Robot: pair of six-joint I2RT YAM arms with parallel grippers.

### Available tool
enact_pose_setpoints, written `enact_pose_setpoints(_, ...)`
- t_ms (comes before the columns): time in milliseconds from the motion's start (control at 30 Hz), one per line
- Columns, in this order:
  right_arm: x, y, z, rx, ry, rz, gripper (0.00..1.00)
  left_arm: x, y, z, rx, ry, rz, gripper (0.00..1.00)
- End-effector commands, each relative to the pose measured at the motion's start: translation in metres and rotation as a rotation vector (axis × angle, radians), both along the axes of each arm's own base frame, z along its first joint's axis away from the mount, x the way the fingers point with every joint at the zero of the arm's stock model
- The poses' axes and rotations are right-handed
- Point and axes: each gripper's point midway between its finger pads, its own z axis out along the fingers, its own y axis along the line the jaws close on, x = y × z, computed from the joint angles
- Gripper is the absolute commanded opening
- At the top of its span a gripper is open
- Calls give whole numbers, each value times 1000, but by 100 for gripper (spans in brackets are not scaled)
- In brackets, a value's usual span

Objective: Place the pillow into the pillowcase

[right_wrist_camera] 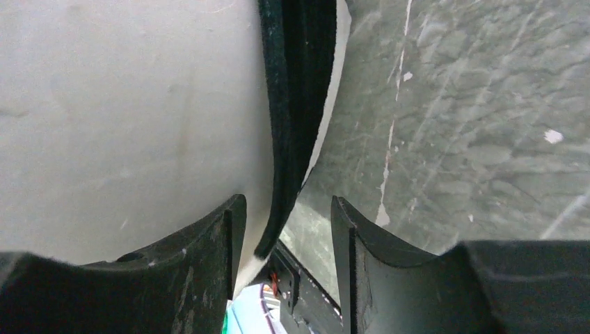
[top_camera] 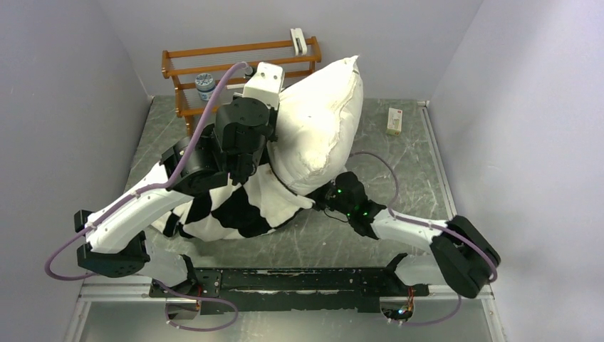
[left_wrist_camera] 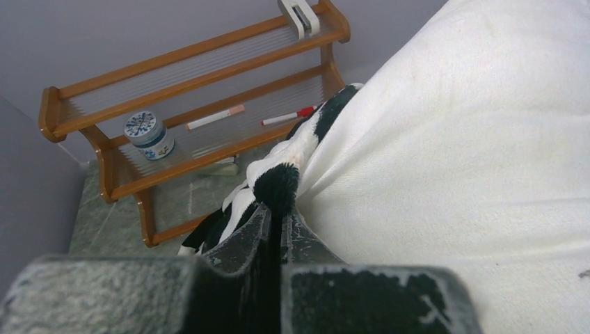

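The white pillow point(top_camera: 320, 117) stands tilted at the table's middle, its lower end inside the black-and-white checkered pillowcase point(top_camera: 235, 210). My left gripper point(top_camera: 241, 171) is raised beside the pillow's left flank. In the left wrist view it point(left_wrist_camera: 280, 212) is shut on the pillowcase's plush rim point(left_wrist_camera: 278, 184), with the pillow point(left_wrist_camera: 473, 153) bulging to the right. My right gripper point(top_camera: 324, 198) sits low at the pillow's near right corner. In the right wrist view it point(right_wrist_camera: 286, 209) stands open, and the dark pillowcase hem point(right_wrist_camera: 296, 104) hangs between the fingers point(right_wrist_camera: 209, 257), close to the left one and against the pillow point(right_wrist_camera: 125, 118).
A wooden rack point(top_camera: 186, 71) stands at the back left with a small jar point(top_camera: 205, 84) and pens point(left_wrist_camera: 216, 117) on its shelves and a white clip point(top_camera: 299, 39) on top. A small white box point(top_camera: 394, 121) lies at the back right. Grey walls close in on both sides.
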Motion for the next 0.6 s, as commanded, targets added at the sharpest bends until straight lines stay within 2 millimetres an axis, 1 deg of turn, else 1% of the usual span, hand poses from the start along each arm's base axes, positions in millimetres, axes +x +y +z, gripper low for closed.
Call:
enact_pose_setpoints(0,13,27,21,70,-57,12,51,-6,21,46,-183,-86,36,5)
enact_pose_setpoints(100,19,37,21,54,-68,9,50,-6,21,44,-184,-87,30,5)
enact_pose_setpoints(233,25,52,20,60,-66,17,44,-8,24,46,-190,-93,24,5)
enact_pose_setpoints(300,28,58,18,59,-57,26,37,-8,25,47,-194,-95,22,5)
enact_pose_setpoints(400,33,61,11,41,-42,12,27,-9,27,48,-202,-100,19,5)
enact_pose_setpoints(433,34,61,9,31,-38,1,23,-10,26,48,-202,-100,16,5)
enact_pose_setpoints(467,36,59,8,18,-42,-8,17,-10,26,48,-202,-100,12,5)
enact_pose_setpoints(500,38,57,9,3,-58,-15,6,-10,26,47,-198,-100,12,5)
enact_pose_setpoints(533,40,54,13,-20,-81,-26,0,-9,25,45,-190,-99,14,5)
enact_pose_setpoints(567,43,49,27,-43,-125,-43,0,-9,26,43,-180,-99,20,5)
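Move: The pillowcase's hanging black hem is about 5 cm left and 3 cm ahead of the right fingertips, at about their height. The upright pillow's middle stands about 18 cm above them and 6 cm farther out, and the checked cloth spreads about 25 cm to their left, level with them and 8 cm lower. From the raised left hand, which still grips the rim beside the pillow, that hem is some 34 cm below and 8 cm to the right. The right fingers shut from half open on the pillowcase's black hem and pinch it, after the hand slides about 5 cm left and 3 cm forward, nearly level, in under the near side of the pillow. The left hand keeps its closed grip on the rim high up, easing only about 1 cm left. ##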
